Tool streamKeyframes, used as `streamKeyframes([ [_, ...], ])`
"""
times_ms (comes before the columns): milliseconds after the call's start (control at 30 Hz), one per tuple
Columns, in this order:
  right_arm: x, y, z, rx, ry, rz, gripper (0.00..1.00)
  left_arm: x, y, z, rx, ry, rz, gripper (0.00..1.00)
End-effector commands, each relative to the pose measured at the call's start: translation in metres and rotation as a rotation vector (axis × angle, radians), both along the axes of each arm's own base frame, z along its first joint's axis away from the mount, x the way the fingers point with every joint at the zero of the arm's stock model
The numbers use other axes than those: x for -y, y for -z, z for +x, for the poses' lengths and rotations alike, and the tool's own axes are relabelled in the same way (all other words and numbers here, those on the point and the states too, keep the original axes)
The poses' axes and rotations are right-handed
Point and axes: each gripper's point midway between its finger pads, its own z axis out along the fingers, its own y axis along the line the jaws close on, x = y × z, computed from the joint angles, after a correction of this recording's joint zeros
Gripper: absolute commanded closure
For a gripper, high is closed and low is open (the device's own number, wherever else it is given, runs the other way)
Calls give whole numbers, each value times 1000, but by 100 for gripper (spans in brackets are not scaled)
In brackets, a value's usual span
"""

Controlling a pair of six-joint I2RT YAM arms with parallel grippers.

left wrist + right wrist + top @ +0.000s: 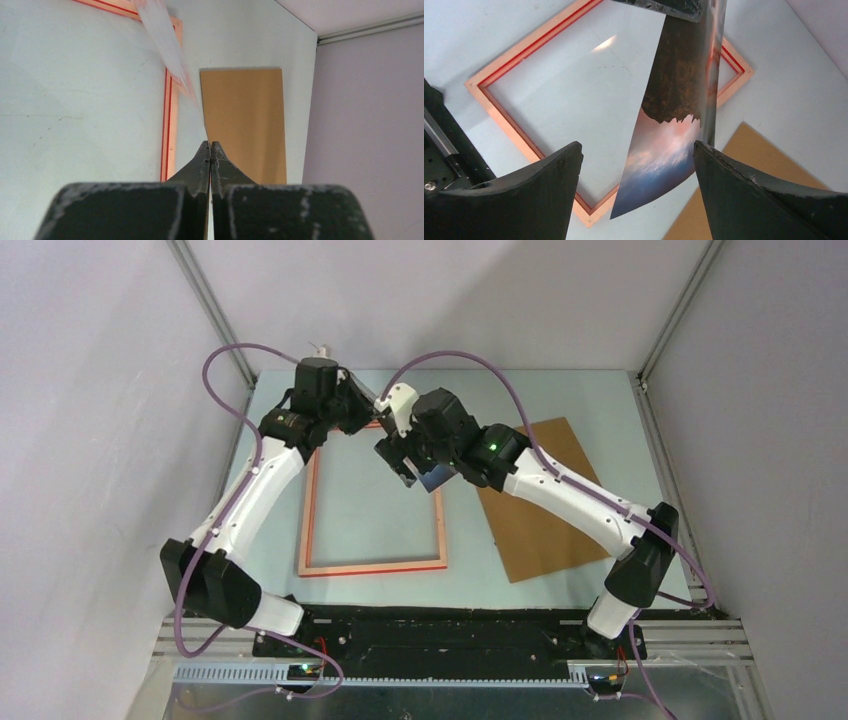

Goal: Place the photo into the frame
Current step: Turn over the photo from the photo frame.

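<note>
The photo (674, 100) hangs edge-down in the air over the frame, dark rock above, pink mist and blue sky below. My left gripper (210, 144) is shut on its upper edge; in the left wrist view the photo (165, 40) shows only as a thin pale strip running away from the fingertips. My right gripper (637, 145) is open, one jaw on each side of the photo's lower part. The photo's edge lies close to the right-hand finger (744, 195). The frame (375, 566) lies flat on the table, pale wood side up with a red inner line.
A plain brown backing board (540, 520) lies flat to the right of the frame. Grey walls enclose the table on the left, back and right. Both arms meet over the frame's far right corner (744, 72).
</note>
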Motion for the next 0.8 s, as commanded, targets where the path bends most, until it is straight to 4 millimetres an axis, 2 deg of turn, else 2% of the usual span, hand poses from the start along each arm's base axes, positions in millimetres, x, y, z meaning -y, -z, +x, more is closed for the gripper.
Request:
streamKeyframes([
  [0, -1, -19, 7, 116, 41, -2, 16, -4, -19, -8, 21, -57, -76, 100],
  [167, -6, -6, 15, 171, 74, -78, 20, -5, -24, -14, 21, -73, -107, 100],
  [567, -11, 16, 27, 215, 116, -179, 40, 2, -25, -26, 5, -67, -181, 99],
  [767, -9, 15, 29, 227, 120, -186, 50, 0, -22, -28, 12, -67, -176, 98],
])
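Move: The left hand pinches the lifted photo; the photo's middle lies some 3 cm back, 2 cm to its right and 3 cm below. From the open right hand, that middle is about 5 cm ahead, 2 cm left and 3 cm below. The frame's middle lies 6 cm back and 6 cm left of the right hand, and the brown board's 8 cm back and 31 cm right, both some 28 cm below. Sinking about 3.5 cm and forward, the right hand half-closes astride the photo as the left draws it back. ##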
